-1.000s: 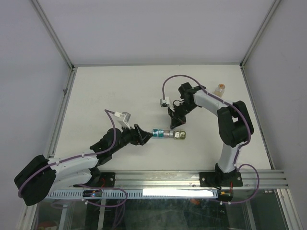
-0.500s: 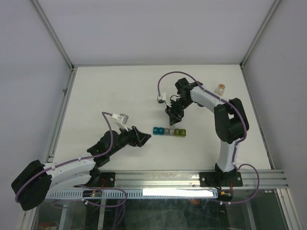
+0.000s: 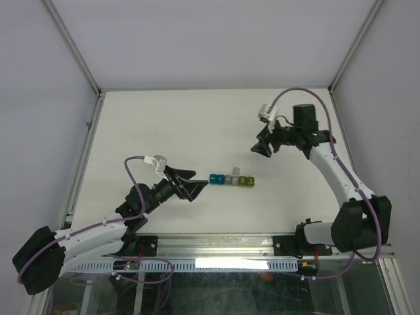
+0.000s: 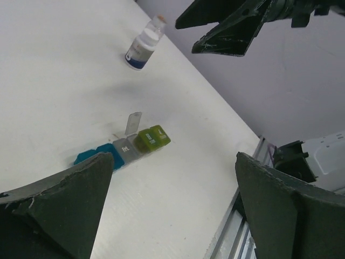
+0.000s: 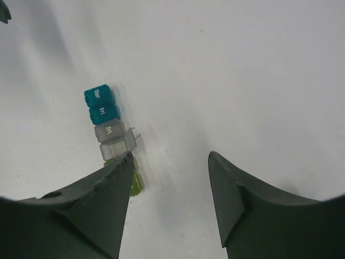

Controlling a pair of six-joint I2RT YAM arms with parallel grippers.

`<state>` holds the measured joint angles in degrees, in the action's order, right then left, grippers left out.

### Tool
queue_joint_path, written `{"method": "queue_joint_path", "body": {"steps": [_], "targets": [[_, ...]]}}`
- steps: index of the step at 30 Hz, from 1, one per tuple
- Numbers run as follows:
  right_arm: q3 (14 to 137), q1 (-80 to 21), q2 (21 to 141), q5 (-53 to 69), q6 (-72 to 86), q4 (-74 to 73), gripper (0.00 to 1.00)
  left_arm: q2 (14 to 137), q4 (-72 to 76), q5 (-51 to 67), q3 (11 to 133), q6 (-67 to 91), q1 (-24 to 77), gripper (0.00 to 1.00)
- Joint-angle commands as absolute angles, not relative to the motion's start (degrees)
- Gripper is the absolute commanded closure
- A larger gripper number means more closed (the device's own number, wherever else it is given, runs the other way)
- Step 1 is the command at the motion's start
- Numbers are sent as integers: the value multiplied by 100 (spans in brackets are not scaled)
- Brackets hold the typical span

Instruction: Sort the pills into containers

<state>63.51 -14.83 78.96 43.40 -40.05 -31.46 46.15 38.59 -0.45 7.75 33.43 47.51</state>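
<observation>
The containers (image 3: 231, 179) are a short strip of teal, blue, grey and yellow-green compartments lying mid-table; one grey lid (image 4: 132, 123) stands up. My left gripper (image 3: 201, 179) hangs just left of the teal end, open wide and holding nothing. In the left wrist view the containers (image 4: 126, 150) lie ahead of my left gripper (image 4: 173, 156). My right gripper (image 3: 258, 148) is raised behind and to the right of the strip, open and empty. In the right wrist view the containers (image 5: 108, 127) sit beside the left finger of my right gripper (image 5: 170, 155). I see no pills.
A small bottle (image 4: 143, 43) with a white label stands on the table beyond the strip. The metal rail (image 3: 262, 243) runs along the near table edge. Frame posts and grey walls close in the table on three sides.
My left gripper opened wider and rose beside the strip's teal end. My right gripper opened, rose and swung away to the right. A grey lid now stands open.
</observation>
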Motion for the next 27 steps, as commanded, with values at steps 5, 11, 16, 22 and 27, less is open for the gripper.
{"method": "queue_joint_path", "body": {"steps": [5, 11, 16, 22, 27], "targets": [[5527, -1076, 7501, 6318, -4262, -3170, 58, 5724, 5088, 637, 1025, 3300, 4694, 4], [5742, -1998, 8542, 5691, -4301, -3154, 87, 7052, 3939, 794, 2198, 3270, 4659, 49], [5909, -2321, 9058, 5130, -3824, -2990, 95, 7890, 3816, 1086, 2648, 3441, 4464, 60], [5889, -2402, 9228, 4579, -3352, -2644, 96, 8969, 3481, 1834, 3252, 3787, 4123, 73], [5853, -2399, 9346, 4317, -3062, -2410, 96, 9355, 3463, 2006, 3373, 3893, 4051, 74]]}}
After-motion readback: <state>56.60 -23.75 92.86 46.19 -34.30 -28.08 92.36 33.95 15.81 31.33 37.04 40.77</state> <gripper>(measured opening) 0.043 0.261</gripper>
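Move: The left hand's goal, the second teal compartment of the pill organizer, lies about 6 cm ahead, 7 cm to its right and some 13 cm below; the open-lidded clear compartment is 6 cm farther right. The right hand goes for the first green compartment, about 6 cm back, 6 cm left and 15 cm below it. From the right hand, the open clear compartment lies 6 cm back and 9 cm left, the teal one 6 cm back and 15 cm left. Both hands come down to the organizer, about 11 cm each; contact can't be made out. The left, also going right and forward, heads for the teal section, tipping down roughly 25 degrees as its wide-open fingers close to a narrow gap. The right first swings briefly right and up, then drops back and left to just over the clear-green boundary, tipping down and shutting its half-open fingers, and finally eases forward a little. ##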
